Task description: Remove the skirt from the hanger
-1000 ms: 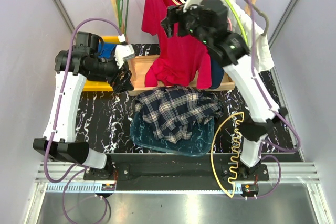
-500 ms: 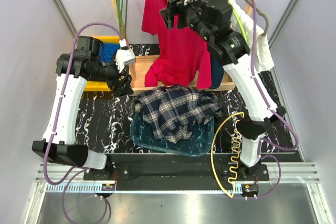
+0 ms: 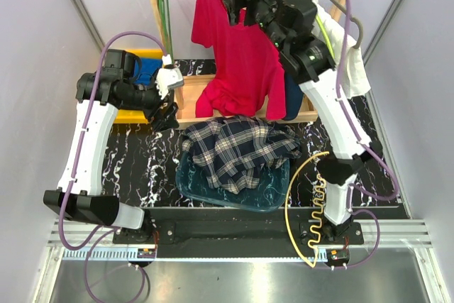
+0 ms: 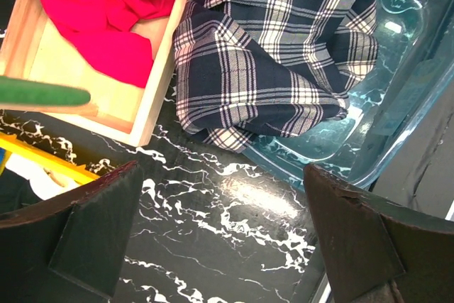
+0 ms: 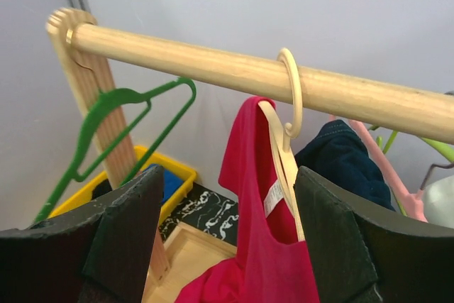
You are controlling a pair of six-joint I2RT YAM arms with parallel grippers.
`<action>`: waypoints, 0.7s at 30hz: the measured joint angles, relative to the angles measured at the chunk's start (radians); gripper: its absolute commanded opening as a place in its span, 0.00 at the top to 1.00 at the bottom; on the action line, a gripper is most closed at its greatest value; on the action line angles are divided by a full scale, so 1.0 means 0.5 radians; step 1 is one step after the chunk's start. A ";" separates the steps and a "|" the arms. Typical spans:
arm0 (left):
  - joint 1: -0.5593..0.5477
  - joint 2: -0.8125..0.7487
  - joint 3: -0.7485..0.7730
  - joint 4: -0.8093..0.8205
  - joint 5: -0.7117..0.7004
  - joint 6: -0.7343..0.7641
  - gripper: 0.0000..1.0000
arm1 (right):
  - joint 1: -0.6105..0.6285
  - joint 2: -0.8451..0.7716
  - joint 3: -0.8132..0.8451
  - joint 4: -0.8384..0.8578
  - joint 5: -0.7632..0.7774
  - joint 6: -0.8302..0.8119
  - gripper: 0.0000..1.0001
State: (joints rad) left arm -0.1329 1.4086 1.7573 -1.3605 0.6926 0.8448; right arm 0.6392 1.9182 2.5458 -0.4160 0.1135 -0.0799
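Note:
The dark navy skirt hangs from the wooden rail on a pale pink hanger, just right of the red T-shirt. In the top view only a navy strip of the skirt shows below my right arm. My right gripper is up by the rail and open, with the red shirt's neck and its cream hanger seen between the fingers and the skirt beyond the right finger. In the top view that gripper is at the shirt's collar. My left gripper hangs open and empty over the black marbled table.
A green hanger hangs at the rail's left end. A plaid shirt lies in a teal tray at the table's middle. The rack's wooden base holds the red shirt's hem. A yellow bin sits back left, a white garment right.
My right gripper has risen and moved back toward the rail, closer to the red shirt's collar. The left arm has barely moved.

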 measured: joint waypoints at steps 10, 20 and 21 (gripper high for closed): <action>0.000 -0.071 0.008 -0.002 -0.056 0.077 0.01 | -0.037 0.305 0.070 0.037 0.020 -0.040 0.23; 0.000 -0.089 0.066 -0.001 -0.136 0.119 0.01 | -0.047 0.322 0.107 0.098 -0.062 0.074 0.55; 0.000 -0.089 0.069 -0.001 -0.138 0.121 0.01 | -0.047 0.322 0.107 0.097 -0.073 0.096 0.56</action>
State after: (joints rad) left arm -0.1329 1.3643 1.7916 -1.3609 0.6235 0.9054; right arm 0.6155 2.0792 2.5992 -0.3676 0.0769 -0.0319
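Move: The red shirt hangs just beyond the right hand, its middle about 9 cm ahead, straight in line and some 14 cm lower. Its beige hanger's hook sits on the rail about 10 cm ahead, 1 cm right and 3 cm up. The green hanger is roughly 10 cm ahead and 19 cm left, the navy shirt 11 cm ahead and 7 cm right, both slightly lower. From the left hand the red shirt is about 17 cm ahead, 18 cm right and 10 cm higher. Right hand reaches about 5 cm forward and down, drifting left towards the red shirt, fingers closing partway. ##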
